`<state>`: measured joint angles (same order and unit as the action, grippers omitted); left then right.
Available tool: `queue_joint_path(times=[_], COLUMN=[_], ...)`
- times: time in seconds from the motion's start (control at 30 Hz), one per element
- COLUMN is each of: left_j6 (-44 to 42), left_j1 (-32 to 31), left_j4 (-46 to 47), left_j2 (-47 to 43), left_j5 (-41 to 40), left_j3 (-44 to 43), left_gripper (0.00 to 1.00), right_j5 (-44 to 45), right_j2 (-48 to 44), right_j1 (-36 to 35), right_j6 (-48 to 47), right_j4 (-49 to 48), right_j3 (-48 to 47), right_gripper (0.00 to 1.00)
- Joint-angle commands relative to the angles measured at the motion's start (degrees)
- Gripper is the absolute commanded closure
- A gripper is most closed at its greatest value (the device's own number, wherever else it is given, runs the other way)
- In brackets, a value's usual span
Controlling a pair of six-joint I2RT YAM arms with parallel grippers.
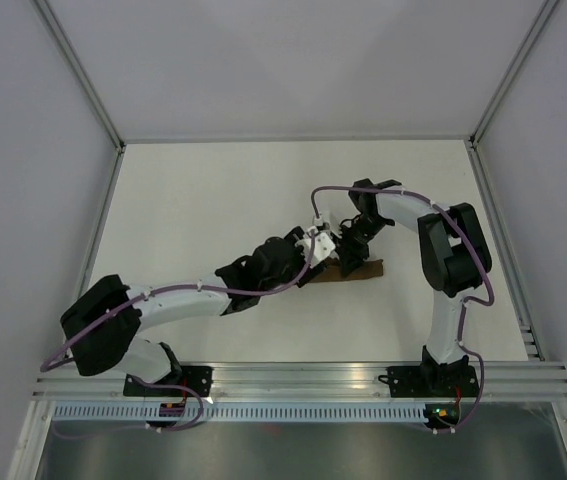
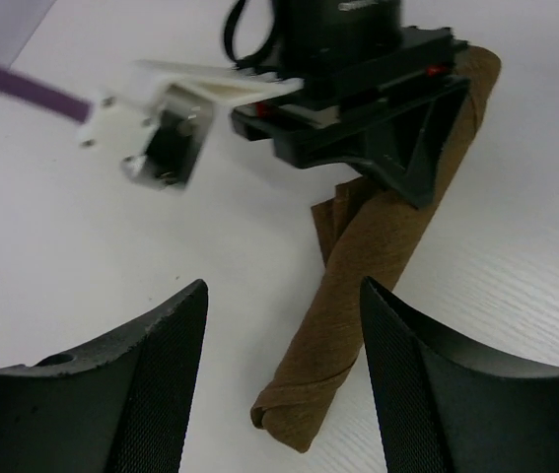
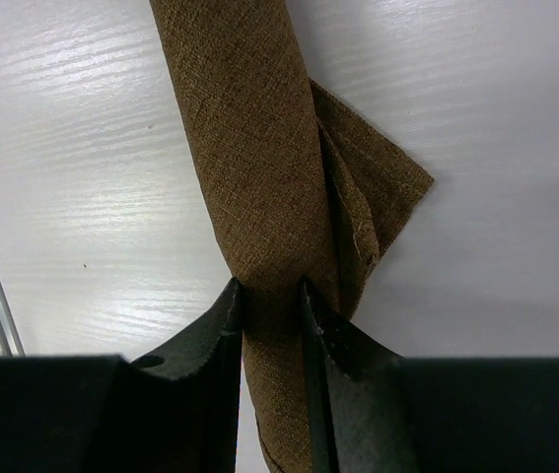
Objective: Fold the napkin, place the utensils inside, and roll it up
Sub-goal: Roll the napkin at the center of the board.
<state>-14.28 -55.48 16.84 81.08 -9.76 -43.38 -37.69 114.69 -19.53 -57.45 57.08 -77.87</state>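
The brown napkin (image 2: 358, 325) lies on the white table as a tight roll, with a loose corner flap (image 3: 378, 187) sticking out of its side. My right gripper (image 3: 269, 291) is shut on the roll partway along its length, pinching the cloth between both fingers. In the left wrist view the right gripper (image 2: 407, 187) stands over the far part of the roll. My left gripper (image 2: 284, 296) is open and hovers over the roll's near end, with the fingers clear of the cloth. In the top view the napkin (image 1: 368, 269) shows under both grippers. The utensils are hidden.
White enclosure walls and metal posts bound the table on three sides. An aluminium rail (image 1: 303, 375) carrying both arm bases runs along the near edge. The right wrist's white camera mount (image 2: 175, 118) and a purple cable hang just above the roll.
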Motion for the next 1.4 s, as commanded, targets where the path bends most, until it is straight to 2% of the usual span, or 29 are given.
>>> queue_joint_path(times=[0.0, 0.17, 0.4, 0.97, 1.1, 1.2, 1.33, 1.37], left_j6=[-10.48, -15.24, -17.97, -18.59, -17.01, -15.17, -11.56, -10.77], left_j1=[-3.84, -6.91, -7.89, -7.53, -7.18, -6.39, -3.94, -3.67], left_j4=[-1.02, -1.9, -1.2, 1.0, -1.45, -3.48, -6.11, -6.38], left_j2=[5.13, 12.87, 20.6, 27.46, 28.25, 28.52, 27.82, 27.82], left_j5=[-2.81, -2.37, -1.32, -1.85, 0.17, 2.63, 9.47, 10.97], left_j3=[-4.43, -8.21, -10.15, -11.73, -12.61, -13.05, -13.4, -13.32], left_gripper=[0.32, 0.33, 0.33, 0.37, 0.45, 0.55, 0.78, 0.8], right_j5=[4.38, 5.17, 5.61, 4.3, 3.68, 3.07, 1.92, 1.57], right_j2=[6.06, 7.47, 8.62, 10.2, 10.37, 10.37, 9.41, 9.15], right_j1=[-0.33, -0.25, 0.02, 0.19, 0.19, 0.28, 0.46, 0.37], right_j6=[-2.75, -2.4, -2.14, -1.52, -1.17, -0.82, 0.58, 0.93], right_j4=[-0.22, 0.05, 0.14, 1.1, 1.37, 1.45, 1.28, 1.11], right_j3=[0.79, -0.09, -0.27, -1.32, -1.94, -2.2, -2.38, -2.38], right_gripper=[0.95, 0.95, 0.96, 0.96, 0.94, 0.89, 0.82, 0.74])
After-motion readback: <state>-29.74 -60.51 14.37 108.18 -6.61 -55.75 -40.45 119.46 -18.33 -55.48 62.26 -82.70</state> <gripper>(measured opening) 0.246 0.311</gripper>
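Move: Below and to the right of the open left hand lies the rolled napkin, running roughly left to right, its middle about 13 cm down, 8 cm right and 1 cm back. The right fingers, already gripping it, are some 12 cm right, level fore-and-aft and 12 cm down; a loose flap sticks out 2 cm ahead and 8 cm right, 13 cm down. From the right hand, the roll's middle is about 4 cm left and 1 cm back. Dropping about 12 cm and drifting some 6 cm to the right, the left hand comes down over the napkin roll beside the right gripper, its fingers tipping roughly 25 degrees steeper and swinging a little clockwise. Once down, it closes its fingers across the roll and pinches it just left of the right hand, which keeps its own grip in place. ##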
